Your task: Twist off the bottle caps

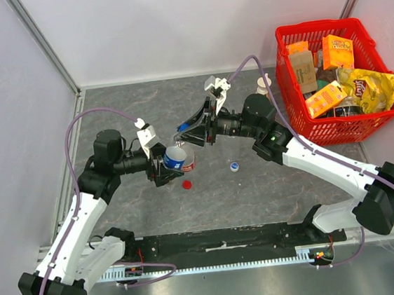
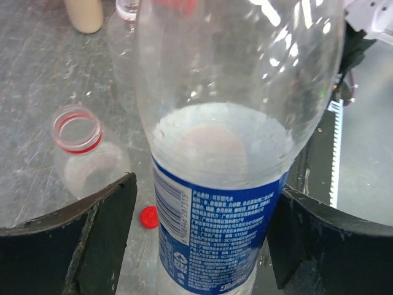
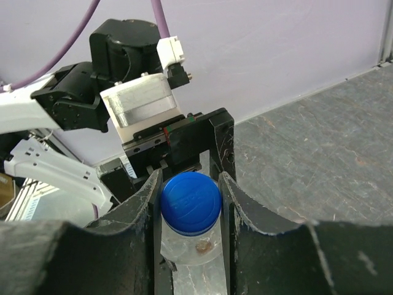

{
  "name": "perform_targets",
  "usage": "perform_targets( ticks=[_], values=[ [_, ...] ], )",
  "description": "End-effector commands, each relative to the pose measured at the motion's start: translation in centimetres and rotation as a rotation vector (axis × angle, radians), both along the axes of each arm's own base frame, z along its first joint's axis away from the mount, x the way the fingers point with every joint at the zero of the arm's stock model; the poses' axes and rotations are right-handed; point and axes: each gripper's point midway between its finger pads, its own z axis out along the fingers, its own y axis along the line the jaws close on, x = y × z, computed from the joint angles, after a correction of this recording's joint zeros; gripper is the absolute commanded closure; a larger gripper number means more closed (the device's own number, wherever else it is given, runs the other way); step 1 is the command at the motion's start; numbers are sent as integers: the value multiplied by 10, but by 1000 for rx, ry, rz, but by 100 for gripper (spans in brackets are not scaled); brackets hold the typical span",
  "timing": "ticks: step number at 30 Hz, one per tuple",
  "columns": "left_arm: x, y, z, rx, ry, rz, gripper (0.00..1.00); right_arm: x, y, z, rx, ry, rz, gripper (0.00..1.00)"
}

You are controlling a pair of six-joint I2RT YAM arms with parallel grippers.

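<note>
A clear bottle with a blue Pepsi label point(image 2: 215, 233) stands between the fingers of my left gripper point(image 2: 206, 239), which is open; there is a gap at the left finger point(image 2: 92, 233). In the top view this bottle point(image 1: 175, 157) tilts toward the right arm. My right gripper point(image 3: 190, 203) is shut on its blue cap point(image 3: 190, 198), pads on both sides. A capless bottle with a red neck ring point(image 2: 77, 132) stands close by. A red cap point(image 1: 187, 185) lies loose on the table, and a small whitish-blue cap point(image 1: 234, 165) lies further right.
A red basket point(image 1: 283, 61) full of snack packs and boxes stands at the back right. A beige bottle point(image 1: 264, 84) stands just left of it. Another clear bottle point(image 2: 126, 37) shows at the top of the left wrist view.
</note>
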Motion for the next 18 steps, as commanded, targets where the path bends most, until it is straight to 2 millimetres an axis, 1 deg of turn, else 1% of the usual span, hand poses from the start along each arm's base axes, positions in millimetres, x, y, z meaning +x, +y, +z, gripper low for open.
perform_targets(
  ticks=[1, 5, 7, 9, 10, 13, 15, 17, 18],
  values=[
    [-13, -10, 29, -61, -72, -132, 18, -21, -3, 18, 3, -74, 87, 100],
    [-18, -13, 30, -75, -61, -170, 29, -19, -3, 13, -2, -66, 76, 100],
    [-20, -14, 30, -80, -52, -180, 37, -17, -4, 15, 1, -59, 56, 100],
    [-21, -14, 27, -83, -41, -190, 52, -15, -5, 17, 7, -59, 43, 100],
    [-22, -15, 26, -85, -35, -200, 57, -14, -6, 17, 8, -53, 35, 99],
    [-23, -15, 22, -86, -23, -204, 59, -14, -8, 20, 16, -58, 19, 95],
    [-23, -16, 22, -87, -15, -206, 59, -13, -10, 24, 25, -57, 9, 90],
    [-23, -15, 21, -84, -22, -200, 58, -13, -12, 26, 29, -59, -3, 72],
    [-21, -14, 19, -77, -24, -185, 58, -12, -13, 27, 32, -62, -9, 60]
  ],
)
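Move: The Pepsi bottle hangs from its blue cap, which the right fingers hold. Its body is between the open left fingers, its middle about 2 cm right of that hand and 3 cm above. From the right hand it is about 8 cm down, 4 cm left and 3 cm back. The open Coke bottle stands some 8 cm ahead and 4 cm right of the left hand, 12 cm lower. The red cap lies on the table 4 cm to that hand's right, 1 cm ahead, 23 cm below. Back by about 2 cm, and a little right and up, the left hand eases along with the bottle between its fingers, turning some 10 degrees clockwise. On the way its wide-open fingers close to roughly half and pinch the bottle around the lower part of the blue label. The right hand all but stays in place, sinking barely a centimetre, and keeps its closed grip on the blue cap. ##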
